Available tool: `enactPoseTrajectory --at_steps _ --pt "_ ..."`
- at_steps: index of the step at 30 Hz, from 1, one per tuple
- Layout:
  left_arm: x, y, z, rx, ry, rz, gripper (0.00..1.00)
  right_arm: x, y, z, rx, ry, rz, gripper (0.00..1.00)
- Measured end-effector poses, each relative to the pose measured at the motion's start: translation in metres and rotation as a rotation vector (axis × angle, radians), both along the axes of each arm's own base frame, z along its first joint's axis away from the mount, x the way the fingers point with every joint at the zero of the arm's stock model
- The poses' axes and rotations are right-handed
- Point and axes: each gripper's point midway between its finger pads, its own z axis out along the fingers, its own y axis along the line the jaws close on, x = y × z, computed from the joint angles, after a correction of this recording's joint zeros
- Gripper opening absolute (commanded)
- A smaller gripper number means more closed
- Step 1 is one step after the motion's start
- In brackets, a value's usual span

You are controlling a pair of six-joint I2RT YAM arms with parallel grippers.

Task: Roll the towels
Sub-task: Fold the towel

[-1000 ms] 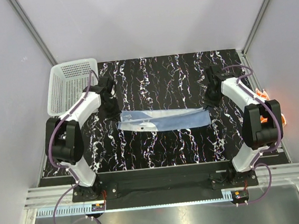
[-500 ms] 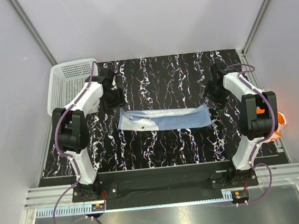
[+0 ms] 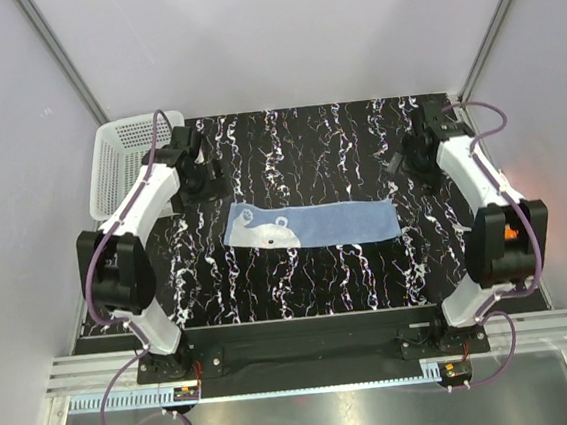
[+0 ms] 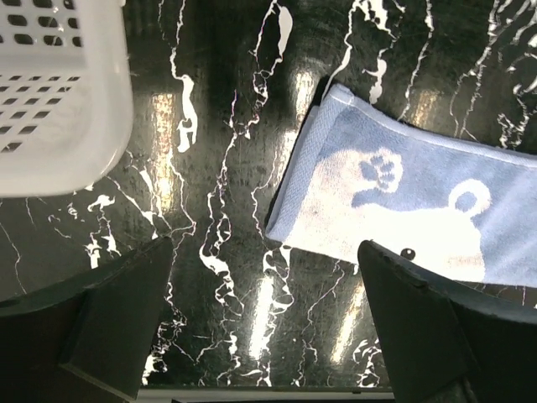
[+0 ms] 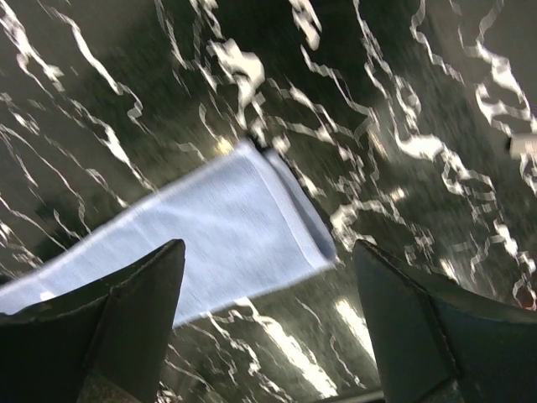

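Observation:
The light blue towel (image 3: 310,225) lies flat on the black marbled table as a long folded strip, with a white bear print at its left end. It shows in the left wrist view (image 4: 403,201) and in the right wrist view (image 5: 210,235). My left gripper (image 3: 201,185) is open and empty, just behind the towel's left end (image 4: 262,277). My right gripper (image 3: 410,165) is open and empty, behind the towel's right end (image 5: 267,252). A bit of orange cloth (image 3: 509,234) peeks out beside the right arm at the table's right edge; the rest is hidden.
A white perforated basket (image 3: 128,162) stands at the back left corner, close to my left arm, and shows in the left wrist view (image 4: 59,92). Grey walls enclose the table on three sides.
Both grippers have drawn back and outward from the towel's two ends and are open. The towel now lies flatter, with the bear print showing at its left end.

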Motion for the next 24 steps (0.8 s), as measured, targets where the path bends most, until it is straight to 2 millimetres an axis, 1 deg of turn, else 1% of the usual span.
enactPoseTrajectory --at_steps 2,4,5,7,10,14,17,19,20,22,23,24 --pt "-0.005 0.001 0.003 -0.003 -0.018 -0.005 0.99 -0.018 0.001 -0.004 0.012 -0.005 0.0 0.89" --pt "-0.008 0.001 0.002 -0.003 -0.034 -0.015 0.99 -0.037 0.004 -0.014 0.037 0.009 -0.001 0.87" --pt "-0.01 0.001 0.0 -0.001 -0.032 -0.02 0.98 -0.05 0.007 -0.025 0.06 0.019 -0.002 0.84" --pt "-0.014 0.0 -0.007 0.003 -0.019 -0.029 0.98 -0.061 0.007 -0.036 0.076 0.04 -0.014 0.82" --pt "-0.02 -0.001 -0.013 0.01 0.003 -0.043 0.98 -0.077 0.008 -0.06 0.109 0.085 -0.04 0.78" --pt "-0.02 -0.003 -0.013 0.009 -0.008 -0.054 0.98 -0.09 0.012 -0.08 0.15 0.115 -0.055 0.72" --pt "-0.023 -0.003 -0.013 0.009 -0.011 -0.057 0.98 -0.094 0.019 -0.09 0.186 0.119 -0.06 0.68" --pt "-0.022 -0.003 -0.011 0.007 -0.019 -0.057 0.98 -0.096 0.022 -0.095 0.208 0.124 -0.063 0.67" --pt "-0.021 -0.003 -0.011 0.006 -0.022 -0.057 0.97 -0.097 0.023 -0.097 0.213 0.124 -0.065 0.64" --pt "-0.02 -0.004 -0.01 0.003 -0.027 -0.058 0.97 -0.097 0.024 -0.1 0.22 0.122 -0.067 0.62" --pt "-0.02 -0.004 -0.01 0.003 -0.028 -0.058 0.97 -0.098 0.024 -0.102 0.222 0.122 -0.068 0.58" --pt "-0.02 -0.004 -0.009 0.003 -0.029 -0.058 0.97 -0.098 0.025 -0.103 0.225 0.123 -0.068 0.58"
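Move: The right hand, open, goes for the folded towel's near right corner, about 9 cm back, 2 cm to its left and 12 cm below. The towel's middle lies some 20 cm to this hand's left, 5 cm back; the orange towel sits roughly 23 cm to its right and 6 cm back. From the left hand that same corner is about 39 cm to the right and 8 cm back, some 11 cm below. Back and down in one curving sweep, about 10 cm each way, the right hand drops to the folded towel's near right corner, easing slightly left and slowing as it arrives. Its fingers tip inward to the left by a dozen degrees or so and narrow by about a quarter of their range, still open around the corner. The open left hand just eases back 2 cm and sinks a little. ##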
